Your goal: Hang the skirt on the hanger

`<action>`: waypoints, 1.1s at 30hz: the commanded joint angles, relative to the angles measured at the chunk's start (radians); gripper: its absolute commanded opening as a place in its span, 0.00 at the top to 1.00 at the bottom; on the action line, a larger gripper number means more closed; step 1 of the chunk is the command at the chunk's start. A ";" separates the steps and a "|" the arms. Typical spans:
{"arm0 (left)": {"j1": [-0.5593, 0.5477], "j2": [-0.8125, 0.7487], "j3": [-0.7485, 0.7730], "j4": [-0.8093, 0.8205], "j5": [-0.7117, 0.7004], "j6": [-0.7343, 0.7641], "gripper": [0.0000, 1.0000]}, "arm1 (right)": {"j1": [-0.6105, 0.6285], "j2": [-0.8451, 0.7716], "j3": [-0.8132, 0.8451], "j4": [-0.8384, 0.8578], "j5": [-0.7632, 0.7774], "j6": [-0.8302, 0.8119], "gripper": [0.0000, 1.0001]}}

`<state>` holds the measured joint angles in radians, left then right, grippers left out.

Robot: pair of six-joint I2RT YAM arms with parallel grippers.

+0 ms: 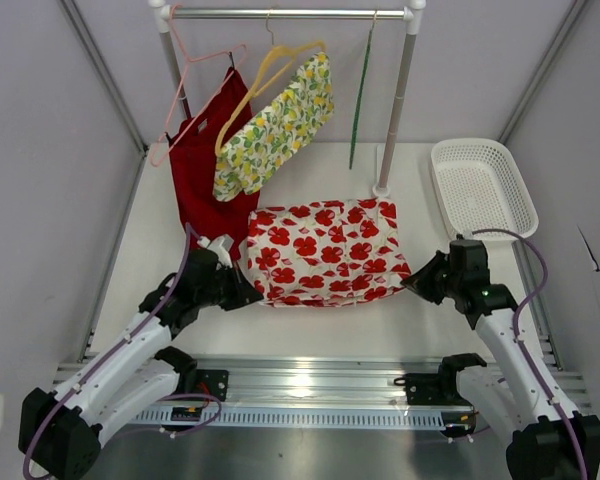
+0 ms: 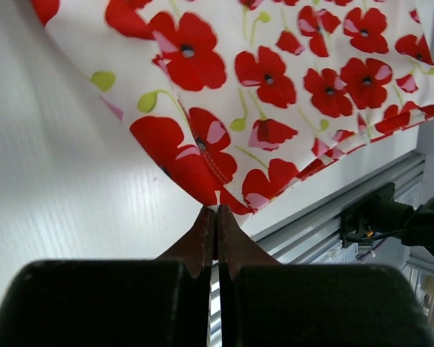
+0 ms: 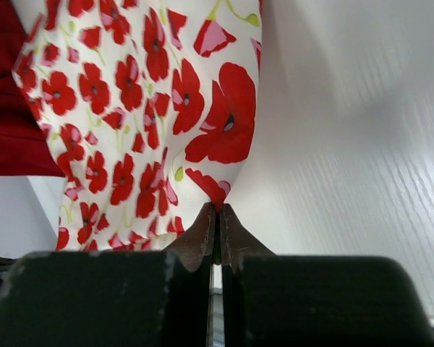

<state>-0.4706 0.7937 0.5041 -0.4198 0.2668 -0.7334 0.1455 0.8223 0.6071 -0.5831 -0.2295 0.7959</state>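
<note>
The skirt point(image 1: 325, 252), white with red flowers, is held spread over the table's middle, its near edge lifted. My left gripper point(image 1: 248, 293) is shut on its near left corner; in the left wrist view point(image 2: 217, 210) the cloth point(image 2: 260, 87) rises from the closed tips. My right gripper point(image 1: 408, 281) is shut on the near right corner; in the right wrist view point(image 3: 218, 207) the skirt point(image 3: 152, 116) runs up and left from the tips. The green hanger point(image 1: 361, 100) hangs edge-on from the rail point(image 1: 290, 14), behind the skirt.
A red garment point(image 1: 205, 170) on a pink hanger point(image 1: 185, 75) and a lemon-print garment point(image 1: 275, 125) on a yellow hanger point(image 1: 270, 65) hang at the rail's left. A white basket point(image 1: 482, 188) sits at the back right. The rack's post point(image 1: 395, 110) stands behind the skirt.
</note>
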 commanded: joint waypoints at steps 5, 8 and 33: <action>-0.007 -0.039 -0.035 -0.028 -0.020 -0.032 0.94 | 0.049 -0.066 -0.066 -0.037 0.081 0.051 0.66; -0.007 -0.057 -0.003 -0.068 -0.003 0.015 0.75 | 0.049 -0.094 -0.050 -0.053 0.105 0.049 0.43; -0.281 0.412 1.183 0.065 -0.103 0.321 0.35 | -0.046 0.178 0.462 0.098 0.346 -0.173 0.24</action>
<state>-0.7174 1.1072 1.5902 -0.4686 0.1822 -0.4595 0.1398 0.9375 0.9764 -0.5949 0.0521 0.6941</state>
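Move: Both my hands hold the near corners of the poppy skirt. Its middle lies about 10 cm ahead and 15 cm right of my left hand, and 8 cm ahead and 17 cm left of my right, some 3 cm below both. The green hanger is roughly 26 cm ahead, 21 cm right and 35 cm above my left hand; the lemon skirt's yellow hanger is 24 cm ahead, 3 cm right, 32 cm up. From my right hand the basket is 22 cm ahead, 19 cm right, about level. I ease both hands a couple of centimetres back and down, open the fingers and let go of the skirt's near corners. Then my left hand climbs some 37 cm, drifting right towards the green hanger while its fingers tip up about 45 degrees. My right hand backs off more slowly, about 13 cm up and 9 cm forward, open, moving to the right clear of the skirt. ##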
